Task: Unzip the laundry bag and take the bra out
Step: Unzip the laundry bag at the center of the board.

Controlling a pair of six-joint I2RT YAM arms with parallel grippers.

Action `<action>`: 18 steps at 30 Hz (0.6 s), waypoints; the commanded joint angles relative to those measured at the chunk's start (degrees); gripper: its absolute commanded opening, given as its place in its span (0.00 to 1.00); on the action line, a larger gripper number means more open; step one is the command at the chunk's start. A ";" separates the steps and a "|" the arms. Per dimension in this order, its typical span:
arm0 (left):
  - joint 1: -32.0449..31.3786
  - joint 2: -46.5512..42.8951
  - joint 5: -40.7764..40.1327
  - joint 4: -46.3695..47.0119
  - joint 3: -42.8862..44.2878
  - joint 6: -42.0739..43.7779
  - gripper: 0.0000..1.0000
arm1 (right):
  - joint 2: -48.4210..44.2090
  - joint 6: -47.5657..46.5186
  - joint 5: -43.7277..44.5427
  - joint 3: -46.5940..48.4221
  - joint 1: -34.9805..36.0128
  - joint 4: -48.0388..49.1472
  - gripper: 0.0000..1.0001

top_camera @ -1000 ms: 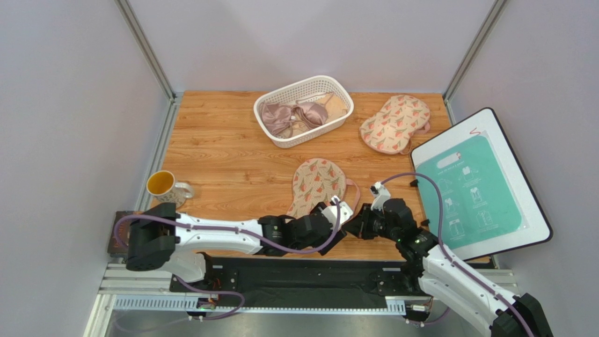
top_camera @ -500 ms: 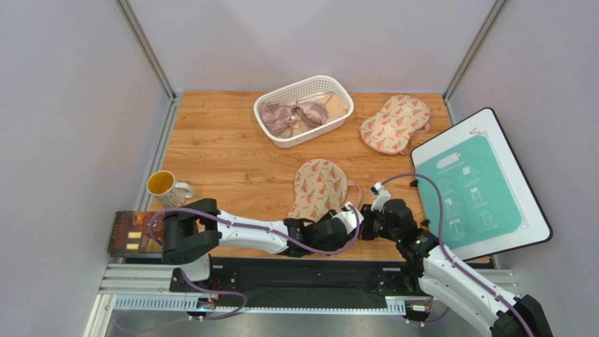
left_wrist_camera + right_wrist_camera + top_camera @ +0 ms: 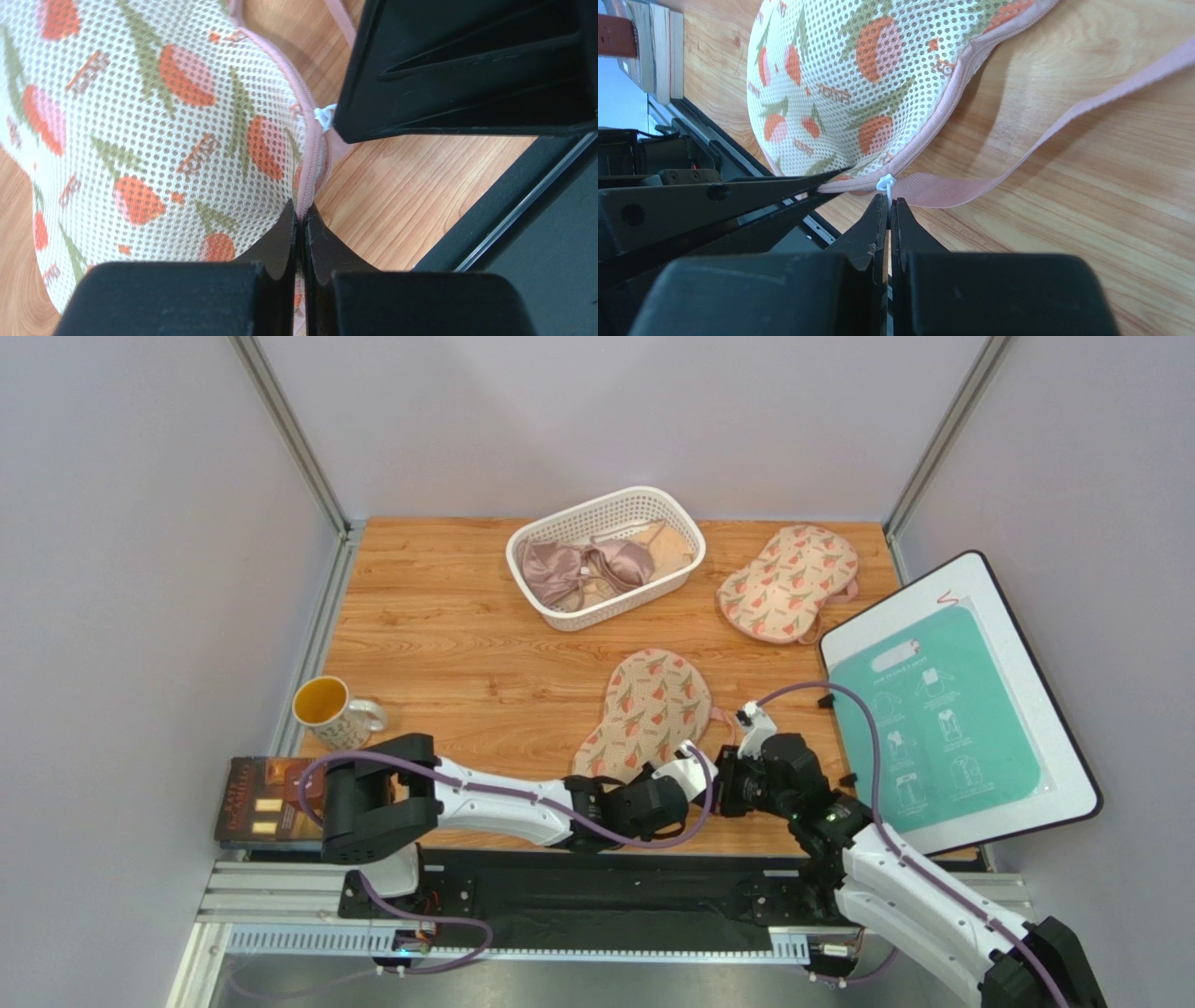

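Observation:
The laundry bag, beige mesh printed with red flowers, lies on the wood just ahead of both arms. My left gripper is shut on the bag's pink zip edging at its near corner. My right gripper faces it from the right, shut on the small white zip pull. That pull also shows in the left wrist view, beside the right gripper's black fingers. A pink strap trails from the bag across the wood. The bra is hidden.
A second bag of the same print lies at the back right. The white basket holds pink and beige bras. A mug and a book sit at the left. A white board with a green sheet lies at the right.
My left arm reached down and its gripper closed on the bag's zip edging. The bag's far end shifted slightly to the right. The right gripper stayed shut by the zip pull.

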 commanded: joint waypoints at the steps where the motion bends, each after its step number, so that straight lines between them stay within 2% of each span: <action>1: -0.50 -5.55 -2.21 -1.15 -3.81 -0.54 0.00 | 0.82 0.37 2.34 -0.18 0.28 0.33 0.00; 18: -0.94 -21.55 -7.04 -4.92 -16.65 -3.26 0.00 | 4.43 -0.34 3.83 1.58 0.19 0.95 0.00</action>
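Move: Just to the right of the left hand, about 4 cm over and 1 cm ahead at nearly its height, sits the laundry bag's zip slider; the left fingers are already shut on the bag's edge beside it. The bag's middle is some 9 cm ahead of this hand and 6 cm to its left, about 2 cm lower; the pink strap lies 9 cm ahead, 5 cm right. From the right hand, which pinches the slider's white pull, the slider is about 1 cm ahead and 1 cm left. Drawing the pinched bag edge away from the slider, the left hand goes about 6 cm to the left and rises some 2 cm, easing back slightly, fingers kept shut. The right hand anchors the white pull, staying nearly in place with its fingers shut while it sinks about 1 cm and tips down a few degrees. ##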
